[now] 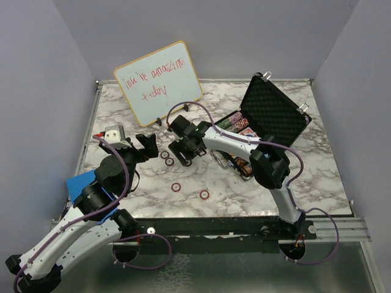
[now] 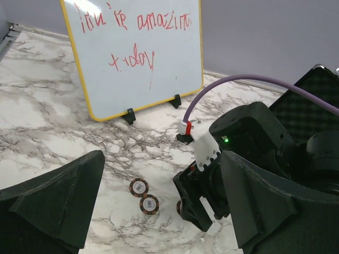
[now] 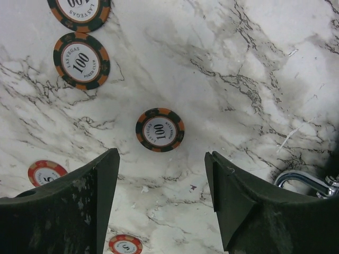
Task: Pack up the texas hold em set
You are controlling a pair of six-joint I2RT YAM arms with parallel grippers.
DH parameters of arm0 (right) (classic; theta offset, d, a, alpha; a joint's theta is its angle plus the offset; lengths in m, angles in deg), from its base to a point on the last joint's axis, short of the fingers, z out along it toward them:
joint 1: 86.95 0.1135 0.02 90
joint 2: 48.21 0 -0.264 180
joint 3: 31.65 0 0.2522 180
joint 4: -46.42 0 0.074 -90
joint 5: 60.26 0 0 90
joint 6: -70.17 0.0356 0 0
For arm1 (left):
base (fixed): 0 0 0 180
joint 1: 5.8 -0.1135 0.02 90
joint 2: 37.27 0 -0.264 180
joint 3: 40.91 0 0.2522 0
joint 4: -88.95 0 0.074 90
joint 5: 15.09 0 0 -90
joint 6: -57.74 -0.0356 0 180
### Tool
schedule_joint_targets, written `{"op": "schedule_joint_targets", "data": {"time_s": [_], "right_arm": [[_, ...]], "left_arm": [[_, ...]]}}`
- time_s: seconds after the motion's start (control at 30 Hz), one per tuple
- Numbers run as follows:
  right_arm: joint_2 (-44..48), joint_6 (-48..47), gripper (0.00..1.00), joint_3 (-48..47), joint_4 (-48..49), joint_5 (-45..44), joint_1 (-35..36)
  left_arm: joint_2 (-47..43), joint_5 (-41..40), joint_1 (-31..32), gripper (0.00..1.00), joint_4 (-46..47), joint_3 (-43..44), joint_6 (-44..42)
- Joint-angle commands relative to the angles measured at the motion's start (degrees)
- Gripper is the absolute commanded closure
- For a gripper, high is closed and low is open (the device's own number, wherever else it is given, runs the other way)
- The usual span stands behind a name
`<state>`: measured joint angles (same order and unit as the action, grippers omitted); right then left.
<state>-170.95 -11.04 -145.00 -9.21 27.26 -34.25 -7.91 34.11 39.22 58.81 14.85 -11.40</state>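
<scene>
The black briefcase (image 1: 278,110) stands open at the back right, with poker chips (image 1: 235,124) racked in its base. Several loose chips lie on the marble; two black-orange ones (image 1: 167,159) are close together and two red ones (image 1: 176,187) lie nearer the front. My right gripper (image 3: 161,164) is open just above the table. A black-orange "100" chip (image 3: 159,129) lies flat just beyond its fingertips, untouched. Two more "100" chips (image 3: 81,61) lie further off. My left gripper (image 2: 161,196) is open and empty, held high to the left of two "100" chips (image 2: 139,186), with the right gripper (image 2: 198,203) beside them.
A yellow-framed whiteboard (image 1: 159,82) with red writing stands at the back left. Red chips (image 3: 46,172) lie beside and under my right fingers. A silver latch (image 3: 304,180) shows at the right edge of the right wrist view. Grey walls enclose the table.
</scene>
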Motion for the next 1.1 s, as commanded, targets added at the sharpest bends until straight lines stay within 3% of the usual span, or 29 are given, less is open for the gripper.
{"op": "schedule_joint_targets", "data": {"time_s": [0.0,0.33,0.73,0.9,1.07], "right_arm": [[-3.8,-1.3,0.28,-4.1,-5.0,-1.5,0.0],[-9.9,-2.2,0.29,-8.4,-7.2,-0.5,0.0],[-15.3,1.7,0.60,-11.8,-12.0,-5.3,0.0],[-14.0,2.4,0.67,-12.9,-12.1,-6.9,0.0],[-9.8,2.7,0.66,-13.8,-10.7,-5.6,0.2]], "left_arm": [[-1.0,-2.2,0.1,0.01,-1.2,0.1,-1.2],[-2.9,-2.1,0.1,0.01,-1.2,-1.9,-0.1],[-3.8,-1.3,0.1,0.01,-0.8,-3.1,0.1],[-3.5,-1.0,0.1,0.01,-0.7,-3.2,0.2],[-3.6,-1.0,0.2,0.01,-0.7,-3.3,0.3]]}}
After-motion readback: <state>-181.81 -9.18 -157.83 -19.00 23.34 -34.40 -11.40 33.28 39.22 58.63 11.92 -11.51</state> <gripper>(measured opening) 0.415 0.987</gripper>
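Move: The lone 100 chip lies flat almost directly under the open right fingers, about 1 cm ahead and 3 cm down. At its height, the nearer of the paired 100 chips is some 7 cm left of it and level with it, the other about 9 left and 4 farther out; the nearer red chip is 12 back and 5 left. The case handle is 13 cm right of it. From the left hand the lone chip lies roughly 8 ahead, 12 right and 28 below. The right hand sinks about 3 cm onto the lone 100 chip, easing slightly forward, with its fingers still wide and one on either side of it. Then, staying low at the marble, it closes them to a bit over half their starting gap and pinches the chip by its opposite rims, creeping another half centimetre or so forward while the wrist tips just under 10 degrees, so the fingers point more nearly straight down. ##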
